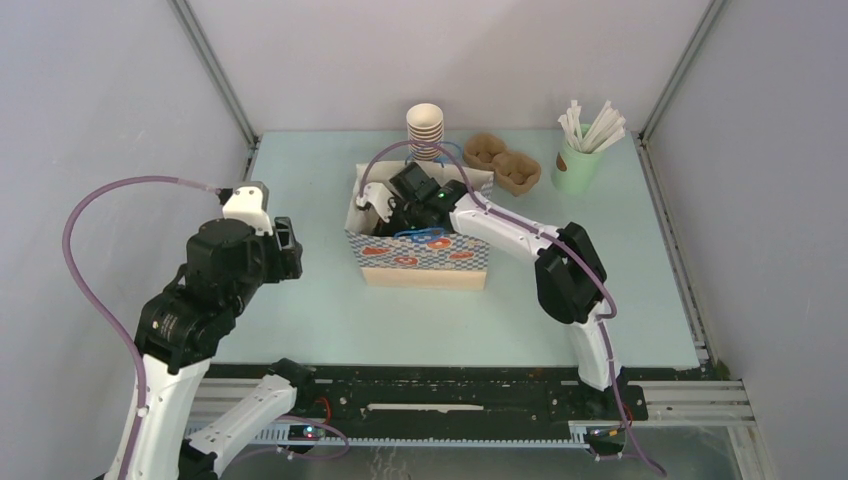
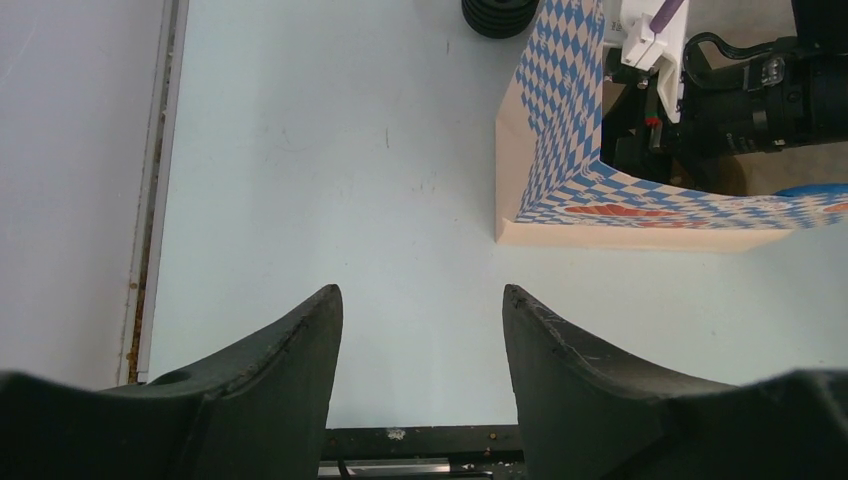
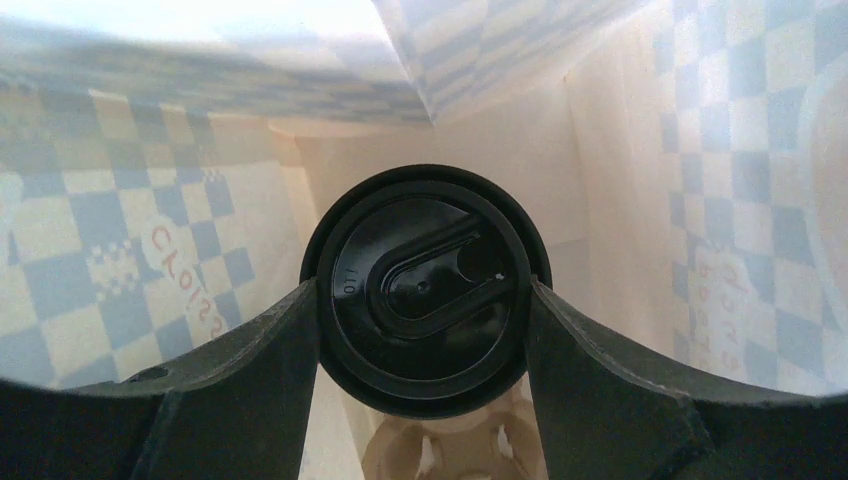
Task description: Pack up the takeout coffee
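Note:
The takeout coffee [image 3: 425, 265] shows in the right wrist view as a cup under a black lid, low inside the blue-and-white checked paper bag [image 1: 420, 258]. My right gripper [image 3: 425, 300] reaches down into the bag [image 3: 110, 260], its two fingers pressed against opposite sides of the lid. Under the cup lies a brown moulded-pulp tray [image 3: 450, 450]. In the top view only the right wrist [image 1: 415, 195] shows above the bag's mouth. My left gripper [image 2: 420, 295] hangs open over bare table, left of the bag [image 2: 560, 130], holding nothing.
Behind the bag stands a stack of white paper cups [image 1: 425, 130]. To its right are a pulp cup tray [image 1: 503, 160] and a pale green cup of white straws [image 1: 578, 165]. A black ribbed round thing [image 2: 500, 15] sits at the bag's far corner.

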You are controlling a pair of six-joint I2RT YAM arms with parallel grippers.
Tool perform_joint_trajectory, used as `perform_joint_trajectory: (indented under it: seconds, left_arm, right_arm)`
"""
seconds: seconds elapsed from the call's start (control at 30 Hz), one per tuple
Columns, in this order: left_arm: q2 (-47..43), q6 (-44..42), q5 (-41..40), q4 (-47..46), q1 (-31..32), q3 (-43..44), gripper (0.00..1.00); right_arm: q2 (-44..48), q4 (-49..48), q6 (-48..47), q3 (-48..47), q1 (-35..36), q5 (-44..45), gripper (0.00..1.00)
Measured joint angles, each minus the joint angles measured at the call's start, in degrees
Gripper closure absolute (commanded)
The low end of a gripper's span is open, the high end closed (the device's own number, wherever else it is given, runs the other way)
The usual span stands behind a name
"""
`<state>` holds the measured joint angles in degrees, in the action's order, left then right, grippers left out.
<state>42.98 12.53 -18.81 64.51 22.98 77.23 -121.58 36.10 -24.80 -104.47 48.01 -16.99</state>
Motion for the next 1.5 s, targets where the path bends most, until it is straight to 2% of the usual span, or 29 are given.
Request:
perform_joint_trajectory:
  seconds: [0.4, 0.73, 0.93, 1.03, 1.17, 1.4, 1.5]
  left_arm:
    - [-0.1, 0.6, 0.3, 0.0, 0.0, 0.0, 0.36]
    - [-0.1, 1.0, 1.2, 0.0, 0.0, 0.0, 0.36]
    - [-0.1, 1.0, 1.2, -0.1, 0.0, 0.1, 0.37]
    - [0.0, 1.0, 1.2, -0.3, 0.0, 0.1, 0.37]
    - [0.9, 1.0, 1.1, -1.0, 0.0, 1.1, 0.37]
    - [2.3, 1.1, 1.0, -2.8, 0.0, 3.1, 0.36]
    - [2.5, 1.3, 1.0, -3.0, 0.0, 3.4, 0.36]
  right_arm:
    - [-1.7, 4.5, 1.2, -2.2, 0.0, 1.7, 0.79]
    - [-1.7, 3.2, 2.3, -1.2, 0.0, 1.7, 0.76]
    - [-0.9, 4.4, 3.1, -2.3, 0.0, 1.9, 0.55]
    - [-1.4, 6.5, 4.4, -5.1, -0.3, 1.9, 0.4]
    - [-3.2, 10.2, 6.3, -9.4, -0.9, 1.4, 0.29]
    - [-3.8, 14.6, 10.3, -12.1, -2.0, -0.3, 0.01]
    - [-3.5, 15.5, 11.6, -12.1, -1.9, -0.7, 0.0]
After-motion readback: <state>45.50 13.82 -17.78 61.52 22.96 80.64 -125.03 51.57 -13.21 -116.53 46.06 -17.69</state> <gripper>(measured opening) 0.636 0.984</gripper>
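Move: Inside the bag, the right hand still grips the lidded cup by its lid, with the cup-holder well meant for it about 8 cm below and 1 cm to the right. The spare lids stand some 9 cm ahead and 3 cm left, the stack of paper cups about 10 cm ahead and 6 cm right, and the spare cup holder 11 cm ahead and 22 cm right. From the empty left hand the well is about 14 cm ahead, 19 cm right and 30 cm below. The right hand, still pinching the lid, shifts about 1 cm right and sinks some 1.5 cm to bed the cup into the holder, stays low briefly, then rises about 3 cm, at first with the grip unchanged, while the wrist turns roughly 10 degrees clockwise and tips about as much. Only near the top of that rise do the fingers open almost fully, one coming free of the lid and the other staying close by its rim, as the empty left hand lifts about 2.5 cm and edges forward beside the bag. ##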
